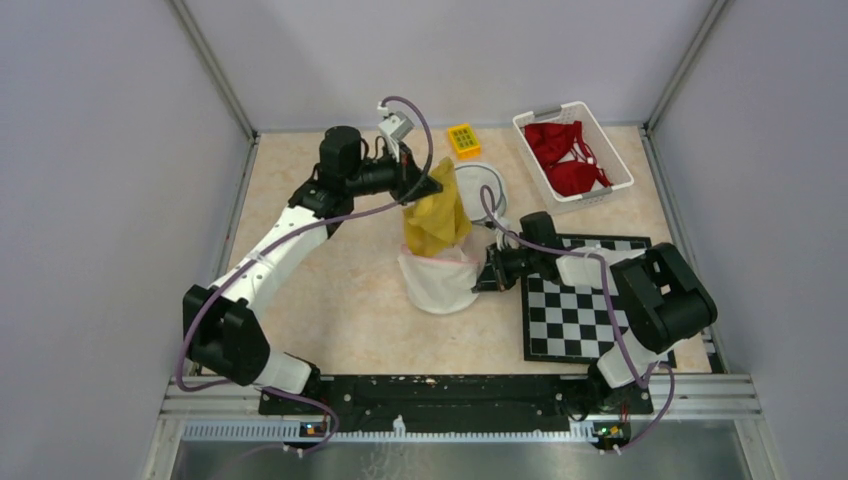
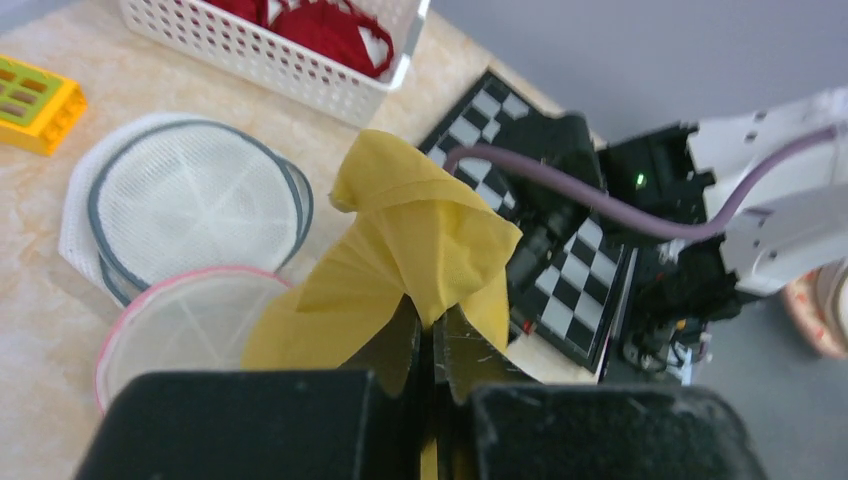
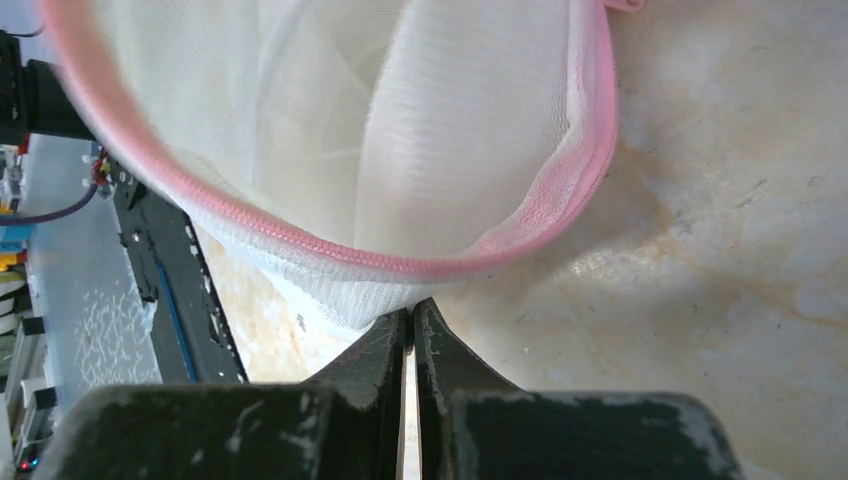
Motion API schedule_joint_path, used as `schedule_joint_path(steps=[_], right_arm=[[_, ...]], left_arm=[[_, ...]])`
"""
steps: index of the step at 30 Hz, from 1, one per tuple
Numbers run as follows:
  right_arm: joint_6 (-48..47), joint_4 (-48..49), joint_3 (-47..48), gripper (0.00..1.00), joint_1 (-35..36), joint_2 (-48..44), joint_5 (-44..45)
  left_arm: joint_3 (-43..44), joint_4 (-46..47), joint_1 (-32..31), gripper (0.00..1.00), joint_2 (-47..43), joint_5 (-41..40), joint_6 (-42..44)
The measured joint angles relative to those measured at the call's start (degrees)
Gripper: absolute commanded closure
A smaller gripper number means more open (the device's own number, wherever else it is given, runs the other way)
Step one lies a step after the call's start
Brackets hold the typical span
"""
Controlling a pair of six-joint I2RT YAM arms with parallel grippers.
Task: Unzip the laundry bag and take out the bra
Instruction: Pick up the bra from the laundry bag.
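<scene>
A yellow bra (image 1: 437, 215) (image 2: 420, 240) hangs in the air from my left gripper (image 1: 432, 187) (image 2: 433, 320), which is shut on its upper fold. Its lower end reaches down to the open mouth of the white mesh laundry bag (image 1: 440, 283) (image 2: 180, 325) (image 3: 400, 130), edged with a pink zipper. The bag stands on the table below the bra. My right gripper (image 1: 480, 275) (image 3: 411, 308) is at the bag's right side, shut on a pinch of mesh just under the zipper.
A white basket (image 1: 548, 111) (image 2: 260, 55) holding red bras (image 1: 565, 155) stands at the back right. A second, grey-rimmed mesh bag (image 1: 487, 185) (image 2: 190, 200) lies behind the first. A yellow block (image 1: 463, 140) (image 2: 30, 100) sits at the back. A checkerboard (image 1: 580, 310) (image 2: 570, 290) lies under the right arm.
</scene>
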Motion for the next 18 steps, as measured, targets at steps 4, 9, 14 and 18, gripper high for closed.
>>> schedule_joint_path(steps=[4,9,14,18], right_arm=[[-0.7,-0.98,0.85,0.87,0.28,-0.07,1.55],[-2.08,-3.34,2.32,0.58,0.28,-1.7,2.34],[-3.74,-9.4,5.01,0.5,0.22,-8.28,2.84],[-6.73,-18.08,13.79,0.42,-0.11,-12.5,3.06]], left_arm=[[0.0,6.43,2.32,1.0,0.0,1.29,-6.47],[1.33,8.24,3.39,1.0,-0.02,4.52,-8.07],[2.1,7.34,3.39,0.99,-2.08,4.09,-7.13],[2.36,6.01,3.39,0.96,-4.5,1.6,-7.23]])
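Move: The bra hangs from the left hand, its middle about 8 cm ahead of the right hand, 8 cm to its left and 15 cm above; the laundry bag, whose rim the right hand grips, is centred 7 cm left and 2 cm ahead of that hand. From the left hand, the white basket is some 19 cm ahead, 27 cm right and 26 cm down; the grey-rimmed bag is 12 cm ahead, 9 cm right, the yellow block 24 cm ahead, 5 cm right, both nearly 30 cm below. The right hand opens its fingers to about half and lets go of the laundry bag's pink rim, then climbs ever faster, some 10 cm up and about 3 cm forward towards the hanging bra, rolling some 15 degrees on the way. Meanwhile the left hand keeps its pinch on the bra's top end and draws it steadily up another 7 cm above the bag mouth, easing slightly to its left, with only a small tilt of the wrist. ##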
